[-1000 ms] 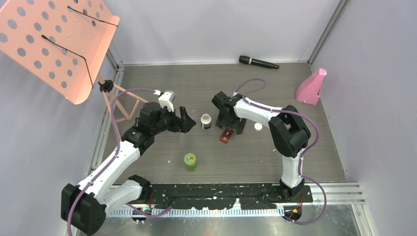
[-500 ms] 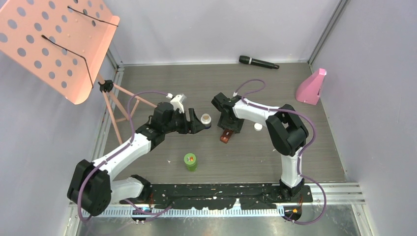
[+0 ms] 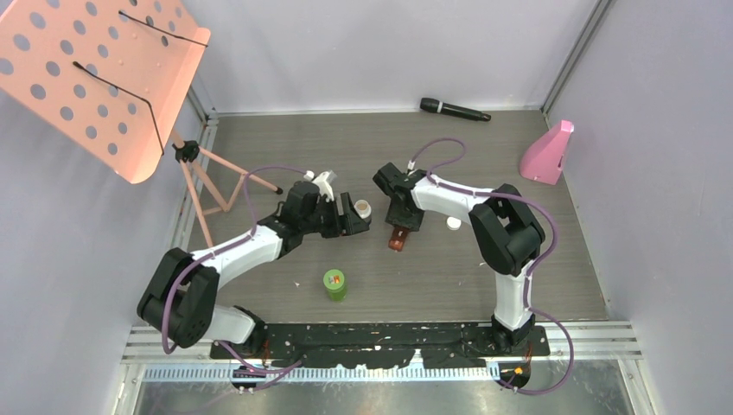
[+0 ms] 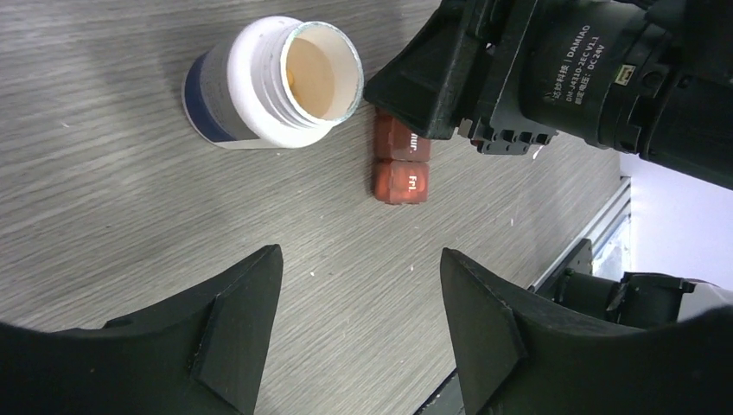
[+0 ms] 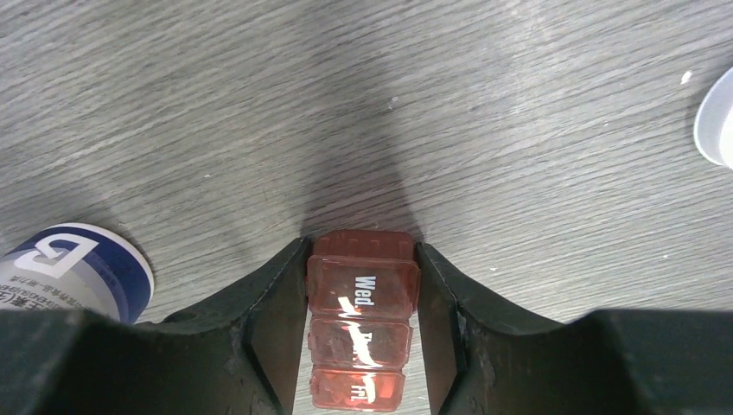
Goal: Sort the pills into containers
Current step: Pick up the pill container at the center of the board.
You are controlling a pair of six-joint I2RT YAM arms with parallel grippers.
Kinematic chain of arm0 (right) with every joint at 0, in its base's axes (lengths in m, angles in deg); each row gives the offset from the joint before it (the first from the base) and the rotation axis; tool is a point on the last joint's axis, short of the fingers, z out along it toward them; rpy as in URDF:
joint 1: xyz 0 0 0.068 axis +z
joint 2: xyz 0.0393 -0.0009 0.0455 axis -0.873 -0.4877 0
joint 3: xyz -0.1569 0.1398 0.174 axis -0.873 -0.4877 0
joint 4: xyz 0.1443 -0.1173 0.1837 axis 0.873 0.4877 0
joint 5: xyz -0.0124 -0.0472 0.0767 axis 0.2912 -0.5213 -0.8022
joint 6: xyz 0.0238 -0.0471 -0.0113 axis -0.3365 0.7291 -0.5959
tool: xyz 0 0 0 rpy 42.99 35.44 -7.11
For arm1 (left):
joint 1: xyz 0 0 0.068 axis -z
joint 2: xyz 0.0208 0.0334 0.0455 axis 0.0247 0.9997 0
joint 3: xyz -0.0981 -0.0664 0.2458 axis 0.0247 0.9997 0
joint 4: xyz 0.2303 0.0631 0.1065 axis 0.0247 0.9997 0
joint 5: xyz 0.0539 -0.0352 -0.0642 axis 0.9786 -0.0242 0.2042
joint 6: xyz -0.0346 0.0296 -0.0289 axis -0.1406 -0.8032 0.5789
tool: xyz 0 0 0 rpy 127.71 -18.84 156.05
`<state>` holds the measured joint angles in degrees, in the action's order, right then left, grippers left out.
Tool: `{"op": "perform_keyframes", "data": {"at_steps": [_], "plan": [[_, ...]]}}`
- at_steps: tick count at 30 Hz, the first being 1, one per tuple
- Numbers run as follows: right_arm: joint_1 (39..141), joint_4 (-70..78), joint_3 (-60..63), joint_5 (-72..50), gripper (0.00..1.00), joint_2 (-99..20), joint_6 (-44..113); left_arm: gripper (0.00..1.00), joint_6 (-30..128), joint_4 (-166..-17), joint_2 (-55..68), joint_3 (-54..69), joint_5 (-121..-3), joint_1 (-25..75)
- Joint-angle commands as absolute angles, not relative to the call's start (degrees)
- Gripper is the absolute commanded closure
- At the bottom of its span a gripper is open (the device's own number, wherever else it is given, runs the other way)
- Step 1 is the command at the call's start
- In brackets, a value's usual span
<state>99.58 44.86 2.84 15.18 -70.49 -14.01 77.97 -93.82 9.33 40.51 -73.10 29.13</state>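
An uncapped white bottle (image 3: 363,208) (image 4: 277,86) with a blue label stands mid-table, its mouth showing. My left gripper (image 3: 353,222) (image 4: 359,285) is open just to its near left, and nothing lies between its fingers. A small red-brown pill case (image 3: 398,239) (image 4: 402,164) (image 5: 363,328), marked with weekdays, lies flat to the right of the bottle. My right gripper (image 3: 400,218) (image 5: 361,251) is shut on this case, its fingers pressing both long sides. The green-lidded bottle (image 3: 334,284) stands alone nearer the arm bases. No loose pills are visible.
A white cap (image 3: 453,223) (image 5: 717,121) lies right of the case. A black microphone (image 3: 454,109) rests at the back wall and a pink object (image 3: 547,153) at the right wall. An orange perforated music stand (image 3: 95,78) overhangs the far left corner.
My left arm has reached right to the white bottle with its jaws narrowing somewhat. My right gripper has closed in on the pill case.
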Motion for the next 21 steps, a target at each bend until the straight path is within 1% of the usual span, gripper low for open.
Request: {"op": "perform_keyframes", "data": {"at_steps": [1,7,13,15,17,21], "plan": [[98.2,46.3,2.6,15.9,0.56,-65.9,-12.4,0.32,83.1,-100.9,9.8,38.9,-73.6,31.0],[97.2,49.6,2.4,10.2,0.56,-61.8,-11.6,0.31,85.6,-102.8,9.8,37.2,-68.7,35.7],[96.9,53.8,3.8,6.6,0.57,-55.4,-8.7,0.30,87.7,-110.9,13.9,37.0,-73.3,37.2],[96.7,55.2,4.8,5.8,0.57,-53.9,-8.2,0.30,86.9,-111.0,14.5,35.6,-73.3,38.7],[96.7,56.3,6.2,5.1,0.57,-52.8,-8.1,0.30,87.9,-111.5,15.4,34.7,-74.0,39.6],[96.7,57.5,8.6,3.7,0.57,-51.8,-8.5,0.30,92.1,-117.4,17.1,35.2,-76.5,40.0]]}}
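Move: The pill container is already pinched in the right gripper by its outer end; its middle lies about 3 cm back and 1 cm left of that hand, at its height. The white bottle stands about 10 cm left of the right hand, level with it, and the white cap lies some 13 cm to its right. From the left hand the pill container is roughly 11 cm right, 2 cm ahead and 9 cm below; the white bottle is 5 cm ahead, 2 cm right, 7 cm below. Keep the right gripper's pinch on the pill container and lift it about 10 cm off the board, slowly at first, drawing back slightly and swinging the fingertips some 10 degrees to the left. Meanwhile bring the left gripper about 8 cm right towards the container, rising a few centimetres and tipping its fingers a little more level, still open, stopping just short of it. ##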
